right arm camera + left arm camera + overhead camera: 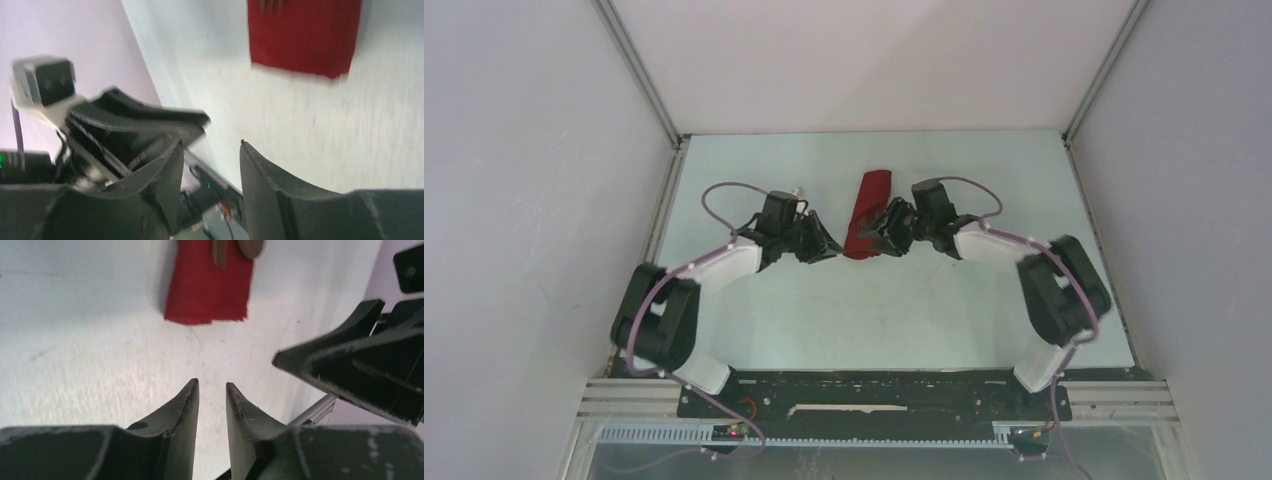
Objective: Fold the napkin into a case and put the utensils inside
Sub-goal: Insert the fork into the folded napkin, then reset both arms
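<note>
The napkin (867, 212) lies folded into a narrow dark red case on the table, running away from the arms. Its near end shows in the left wrist view (206, 292) and the right wrist view (305, 37). Brown utensils' ends lie on the cloth at the frame tops: a rounded spoon end (251, 246) beside a handle (219, 252), and fork tines (272, 5). My left gripper (829, 246) (212, 385) is open a little, holding nothing, just left of the case's near end. My right gripper (876, 236) (211, 144) is open wider, also holding nothing, at the case's right side.
The two grippers are close together, each showing in the other's wrist view: the right gripper (350, 365) and the left gripper with its camera (140, 122). Grey walls (544, 200) enclose the pale table (874, 310) on three sides.
</note>
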Robot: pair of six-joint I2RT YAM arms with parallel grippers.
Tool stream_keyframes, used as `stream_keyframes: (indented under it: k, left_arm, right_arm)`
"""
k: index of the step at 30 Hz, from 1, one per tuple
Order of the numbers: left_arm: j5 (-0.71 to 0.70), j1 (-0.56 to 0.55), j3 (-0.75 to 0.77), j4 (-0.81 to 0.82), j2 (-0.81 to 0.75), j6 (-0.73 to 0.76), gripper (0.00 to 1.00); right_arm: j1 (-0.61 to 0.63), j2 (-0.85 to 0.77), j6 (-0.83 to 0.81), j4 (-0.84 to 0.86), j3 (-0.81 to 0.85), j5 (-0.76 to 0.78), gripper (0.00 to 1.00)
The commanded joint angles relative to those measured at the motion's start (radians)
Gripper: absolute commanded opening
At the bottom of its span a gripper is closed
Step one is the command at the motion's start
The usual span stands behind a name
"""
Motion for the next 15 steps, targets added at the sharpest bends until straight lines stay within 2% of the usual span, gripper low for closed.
stream_keyframes:
  k: [1,3,5,8,12,14,15]
  left_arm:
    - [-0.018,0.0,-0.074,0.016,-0.297,0.081,0.34]
    - [-0.056,-0.006,-0.073,-0.009,-0.468,0.171,0.36]
    - [-0.103,-0.012,-0.048,-0.06,-0.646,0.289,0.41]
    - [-0.139,-0.015,0.01,-0.112,-0.91,0.456,0.5]
    - [-0.184,-0.015,0.14,-0.187,-1.085,0.582,0.58]
    - [-0.196,-0.015,0.22,-0.22,-1.123,0.62,0.6]
    - [-0.206,-0.014,0.257,-0.237,-1.135,0.635,0.61]
  right_arm:
    - [0.04,-0.334,-0.224,-0.334,-0.063,-0.013,0.56]
    - [0.081,-0.501,-0.438,-0.574,-0.01,0.118,0.6]
    - [0.139,-0.657,-0.618,-0.795,0.066,0.392,0.66]
    - [0.186,-0.885,-0.755,-1.0,0.169,0.651,0.71]
    - [0.187,-1.088,-0.834,-1.084,0.297,0.738,0.84]
    - [0.187,-1.161,-0.857,-1.08,0.337,0.755,0.96]
    - [0.187,-1.191,-0.87,-1.072,0.355,0.765,0.99]
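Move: The folded napkin, with both utensils already in it, has its middle about 10 cm ahead of the left hand, 7 cm to its right and 6 cm below. From the right hand, the napkin is about 10 cm ahead, 2 cm left and 8 cm below; the fork lies some 7 cm ahead and 3 cm left, the spoon 8 cm ahead and straight in line, both also 8 cm below. Both empty hands rise fast from the napkin, some 30–40 cm, drawing back and outward, fingers opening, tips swinging up. ##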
